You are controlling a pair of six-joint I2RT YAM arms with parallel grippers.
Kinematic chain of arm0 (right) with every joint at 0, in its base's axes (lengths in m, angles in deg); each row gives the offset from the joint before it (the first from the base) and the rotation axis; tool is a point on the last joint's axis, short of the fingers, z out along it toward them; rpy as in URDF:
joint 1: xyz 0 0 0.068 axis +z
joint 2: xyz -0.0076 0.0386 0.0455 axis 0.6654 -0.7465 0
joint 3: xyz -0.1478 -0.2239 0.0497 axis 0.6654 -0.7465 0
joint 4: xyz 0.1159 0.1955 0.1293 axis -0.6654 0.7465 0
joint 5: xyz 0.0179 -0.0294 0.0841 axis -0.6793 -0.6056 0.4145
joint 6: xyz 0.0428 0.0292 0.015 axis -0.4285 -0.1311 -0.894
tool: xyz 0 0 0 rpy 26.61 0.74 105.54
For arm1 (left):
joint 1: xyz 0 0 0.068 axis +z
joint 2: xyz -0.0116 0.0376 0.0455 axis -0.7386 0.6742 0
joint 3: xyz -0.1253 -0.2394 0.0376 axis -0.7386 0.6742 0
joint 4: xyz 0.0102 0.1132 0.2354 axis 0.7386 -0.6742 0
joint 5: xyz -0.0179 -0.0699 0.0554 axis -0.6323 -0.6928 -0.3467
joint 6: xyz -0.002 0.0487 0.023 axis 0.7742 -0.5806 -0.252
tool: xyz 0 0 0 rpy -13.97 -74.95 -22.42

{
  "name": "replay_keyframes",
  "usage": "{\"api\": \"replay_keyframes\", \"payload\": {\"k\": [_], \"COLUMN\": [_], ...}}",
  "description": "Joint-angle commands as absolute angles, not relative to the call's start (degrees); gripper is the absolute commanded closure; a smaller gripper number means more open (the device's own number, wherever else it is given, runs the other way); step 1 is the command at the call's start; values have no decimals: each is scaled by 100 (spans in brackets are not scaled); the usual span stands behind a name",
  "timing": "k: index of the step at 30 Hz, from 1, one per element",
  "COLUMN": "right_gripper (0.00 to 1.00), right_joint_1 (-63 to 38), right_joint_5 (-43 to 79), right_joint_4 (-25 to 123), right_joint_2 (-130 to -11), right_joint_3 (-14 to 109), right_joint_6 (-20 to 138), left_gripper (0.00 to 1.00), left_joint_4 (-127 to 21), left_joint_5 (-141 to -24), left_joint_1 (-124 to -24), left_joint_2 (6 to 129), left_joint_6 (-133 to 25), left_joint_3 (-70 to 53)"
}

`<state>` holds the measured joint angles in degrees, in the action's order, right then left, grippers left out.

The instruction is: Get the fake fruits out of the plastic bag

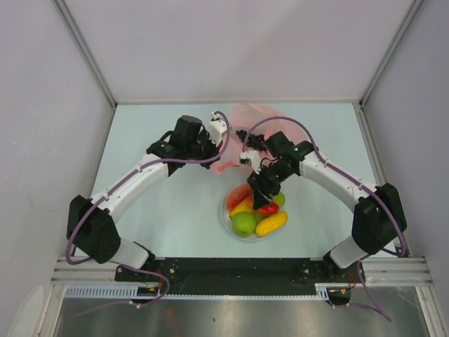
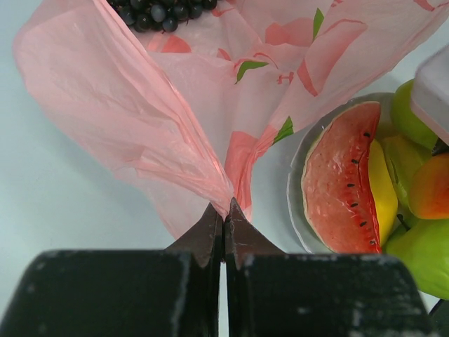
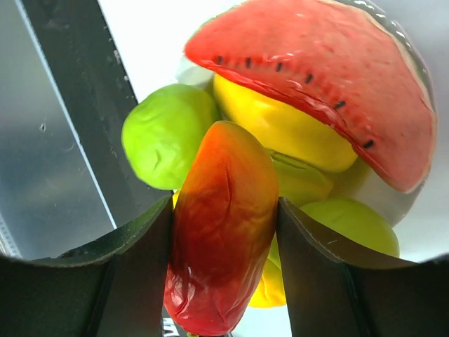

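Observation:
My left gripper (image 2: pixel 224 213) is shut on a gathered fold of the translucent pink plastic bag (image 2: pixel 175 105), which it holds up off the table beside the plate. A dark purple grape bunch (image 2: pixel 158 10) shows at the bag's far side, also seen from above (image 1: pixel 252 140). My right gripper (image 3: pixel 224 235) is shut on a red-orange oblong fake fruit (image 3: pixel 224 210), just over the white plate (image 1: pixel 224 217). On the plate lie a watermelon slice (image 3: pixel 330 77), a yellow lemon-like fruit (image 3: pixel 280 130), a green apple (image 1: pixel 243 223) and a yellow oblong fruit (image 1: pixel 272 223).
Grey walls close the table at the left, back and right. A black rail (image 1: pixel 231 270) with both arm bases runs along the near edge, close to the plate. The pink bag (image 1: pixel 256 119) stands just behind the plate, between the two wrists.

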<state>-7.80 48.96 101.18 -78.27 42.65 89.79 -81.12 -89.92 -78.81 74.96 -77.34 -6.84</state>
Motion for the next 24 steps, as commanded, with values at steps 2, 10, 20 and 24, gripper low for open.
{"api": "replay_keyframes", "payload": {"k": [2,10,20,24], "right_gripper": [52,41,17,0], "right_joint_1": [-735,-700,-709,-918], "right_joint_5": [4771,4691,4867,5191], "right_joint_4": [9548,9459,9705,9899], "right_joint_2": [-7668,-7792,-7836,-7696], "right_joint_3": [4248,4248,4310,4547], "right_joint_6": [8393,8243,8304,8752], "left_gripper": [100,100,100,100], "left_joint_4": [-8057,-8066,-8031,-8022], "left_joint_5": [-9068,-9103,-9138,-9164], "left_joint_1": [-7855,-7855,-7855,-7855], "left_joint_2": [7425,7530,7539,7548], "left_joint_6": [-7672,-7689,-7689,-7689], "left_joint_3": [-656,-806,-727,-735]}}
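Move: The right hand holds the red-orange mango over the plate, whose middle lies roughly 3 cm to its left, 1 cm ahead and 11 cm below. Around 9 cm down, the green apple is 6 cm left and 3 cm back, the watermelon slice 7 cm left and 5 cm ahead, and the banana 2 cm right and 3 cm back. From the left hand, the plate lies about 10 cm back, 13 cm right and 17 cm down. The right hand, already low over the heaped plate, eases about 1 cm forward and 1 cm left at an unchanged height, turning some 5 degrees clockwise, and carries the mango in over the gap between the apple and the other fruit. It then all but stops there and spreads its fingers from a bit over half open to fully open, letting go of the mango, while the left hand stays put and keeps its pinch on the bag's edge. ##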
